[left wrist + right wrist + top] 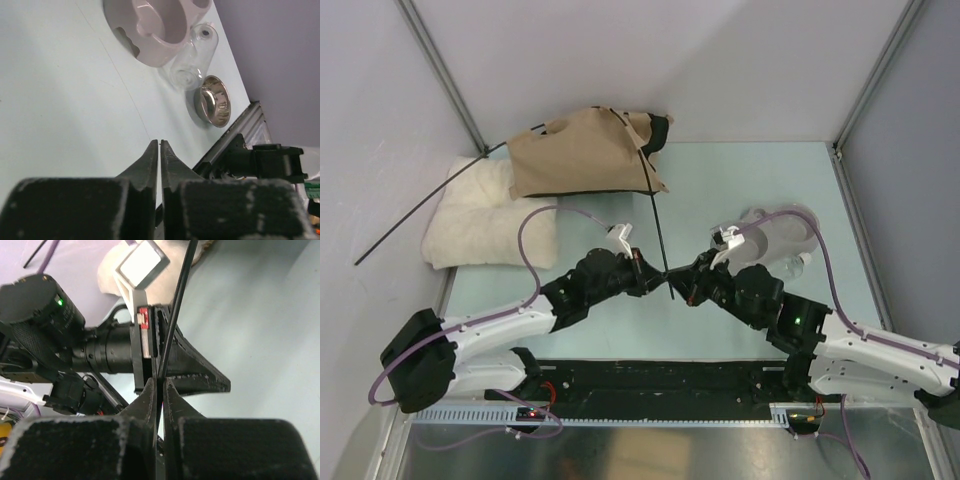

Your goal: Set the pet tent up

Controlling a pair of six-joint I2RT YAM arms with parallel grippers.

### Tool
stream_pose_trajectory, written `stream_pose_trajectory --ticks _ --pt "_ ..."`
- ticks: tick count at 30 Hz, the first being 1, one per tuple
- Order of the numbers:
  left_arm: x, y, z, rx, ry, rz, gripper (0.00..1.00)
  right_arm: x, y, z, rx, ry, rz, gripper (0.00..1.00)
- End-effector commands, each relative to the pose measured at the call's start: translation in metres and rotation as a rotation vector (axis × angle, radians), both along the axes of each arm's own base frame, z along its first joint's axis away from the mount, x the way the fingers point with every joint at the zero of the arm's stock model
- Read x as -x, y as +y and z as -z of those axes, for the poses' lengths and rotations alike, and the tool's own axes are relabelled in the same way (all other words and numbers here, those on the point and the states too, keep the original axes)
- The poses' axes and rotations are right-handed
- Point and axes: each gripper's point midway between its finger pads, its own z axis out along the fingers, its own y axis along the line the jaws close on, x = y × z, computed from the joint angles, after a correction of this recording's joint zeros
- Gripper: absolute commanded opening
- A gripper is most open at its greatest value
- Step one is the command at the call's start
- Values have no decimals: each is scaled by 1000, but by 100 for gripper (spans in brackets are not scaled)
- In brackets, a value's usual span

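The pet tent (585, 150) lies collapsed at the back of the table, tan fabric with black trim, partly resting on a cushion. One thin dark pole (658, 225) runs from the tent toward me and ends between my two grippers. A second pole (430, 205) sticks out to the left over the cushion. My left gripper (656, 278) and right gripper (688, 288) meet tip to tip at the near end of the first pole. In the right wrist view the pole (177, 305) passes in front of the left gripper and into my right gripper (161, 382). In the left wrist view the left gripper (159, 144) is shut.
A fluffy cream cushion (485, 225) lies at the back left. A pink bowl stand (780, 235) (160, 30) sits at the right, with a clear bottle (192, 62) and a steel bowl (214, 101) beside it. Walls and frame posts close in the back and sides.
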Motion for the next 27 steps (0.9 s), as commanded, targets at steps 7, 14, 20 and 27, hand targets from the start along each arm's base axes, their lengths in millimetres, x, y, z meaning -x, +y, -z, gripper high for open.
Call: stream_pose_trajectory --ticks 7,14,20,27 --pt "-53 47 -46 -48 -100 -296 54 0 -9 2 29 -29 23 0" --pt "-72 133 -93 -16 -152 -639 73 -4 -2 6 41 -35 26 0" --pt "-91 135 -179 59 -278 -618 84 -4 3 11 66 -47 18 0" --pt "-157 118 -246 99 -296 -610 99 0 6 21 121 -59 5 0"
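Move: Ahead of the empty, shut left hand, the tent's middle lies about 26 cm farther out and 20 cm to the left, at much the same height. The pole's near end, held in the right fingers, is beside it, about 2 cm right, level fore and aft and some 6 cm higher. The cushion lies roughly 19 cm ahead, 42 cm left and 13 cm down. From the right hand, the tent's middle is some 29 cm ahead, 21 cm left and 10 cm lower. Leaving the pole to the right hand, the left opens from shut to fully wide, swings forward and left from beside the pole's near end, then climbs steeply, some 22 cm in all, towards the tent, turning about 35 degrees counter-clockwise and tipping its fingers up. The right fingers keep their pinch on the pole and sink about 3 cm with a slight roll. ##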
